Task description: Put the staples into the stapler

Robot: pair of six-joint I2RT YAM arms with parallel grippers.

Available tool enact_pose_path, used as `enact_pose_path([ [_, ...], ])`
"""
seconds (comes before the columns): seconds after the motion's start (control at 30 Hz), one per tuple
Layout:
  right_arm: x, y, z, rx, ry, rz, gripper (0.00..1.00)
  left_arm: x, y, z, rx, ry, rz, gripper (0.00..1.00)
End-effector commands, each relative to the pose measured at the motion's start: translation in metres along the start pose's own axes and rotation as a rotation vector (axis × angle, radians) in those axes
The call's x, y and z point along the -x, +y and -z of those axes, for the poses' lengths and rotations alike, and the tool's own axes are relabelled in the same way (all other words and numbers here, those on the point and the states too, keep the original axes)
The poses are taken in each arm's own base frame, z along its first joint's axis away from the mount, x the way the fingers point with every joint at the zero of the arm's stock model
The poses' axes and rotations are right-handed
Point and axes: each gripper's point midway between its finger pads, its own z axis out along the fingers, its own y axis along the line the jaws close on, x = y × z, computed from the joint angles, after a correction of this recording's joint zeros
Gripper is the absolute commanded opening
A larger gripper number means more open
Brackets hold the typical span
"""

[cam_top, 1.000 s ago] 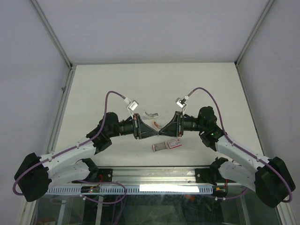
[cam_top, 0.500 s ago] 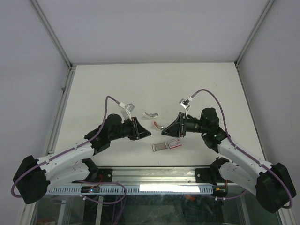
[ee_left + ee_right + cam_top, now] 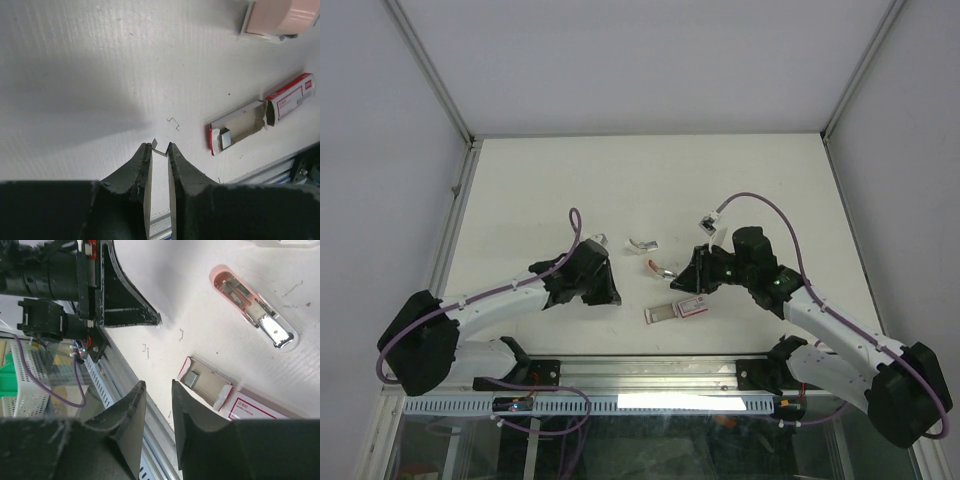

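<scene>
The stapler (image 3: pixel 660 268) lies open on the table, a pink body with a silver metal rail (image 3: pixel 256 311). A tiny silvery single staple is pinched at the tips of my left gripper (image 3: pixel 157 146), low over the table to the left of the stapler. The red staple box (image 3: pixel 292 95) lies with its greyish tray (image 3: pixel 239 126) pulled out, a short staple block (image 3: pixel 190 379) inside. My right gripper (image 3: pixel 157 385) hovers open and empty near the table's front edge, beside the tray.
A separate silvery-white part (image 3: pixel 642 244) lies behind the stapler. Loose single staples (image 3: pixel 146 350) are scattered on the white table between the grippers. The metal rail (image 3: pixel 650 375) and cable duct run along the near edge.
The two grippers, which met over the table's middle, have parted. My left arm drew back left and down to the table; my right gripper swung toward the box. The stapler now lies uncovered.
</scene>
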Motion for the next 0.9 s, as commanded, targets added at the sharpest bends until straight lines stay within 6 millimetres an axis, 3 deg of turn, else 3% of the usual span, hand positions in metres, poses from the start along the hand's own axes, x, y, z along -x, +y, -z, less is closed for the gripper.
enact_pose_path([
  [0.0,0.006,-0.003,-0.002,-0.045,-0.017,0.059,0.30,0.017,-0.001,-0.003,0.076,0.005,-0.023,0.00],
  [0.17,-0.002,-0.009,-0.001,-0.066,-0.002,0.075,0.31,0.020,-0.004,-0.012,0.130,0.073,-0.047,0.00],
  [0.43,-0.010,-0.017,0.001,-0.088,0.001,0.083,0.31,0.015,0.006,-0.025,0.237,0.157,-0.065,0.03],
  [0.73,-0.003,-0.022,0.000,-0.141,-0.009,0.074,0.32,0.023,-0.002,-0.026,0.223,0.145,-0.078,0.47],
  [0.87,0.006,-0.021,0.000,-0.222,-0.045,0.026,0.32,0.043,-0.012,-0.012,0.186,0.063,-0.092,0.67],
])
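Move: The small staple strip is already pinched in the left fingertips, just above the table; the bare spot where it is set down lies about 2 cm ahead and 3 cm below. From the left hand, the open staple tray is roughly 9 cm to the right and 2 cm back, the pink stapler 10 cm right and 7 cm ahead. From the right hand, that bare spot is some 12 cm left, 2 cm ahead and 13 cm below. The staple strip is brought about 2 cm forward and 2 cm down onto the bare table by the left hand, whose wrist tilts some 20 degrees until the fingers point nearly straight down; then, staying there, the fingers open to over half and let go. Meanwhile the empty right hand sinks 3.5 cm towards the staple box, drifting slightly right, its opening unchanged. ##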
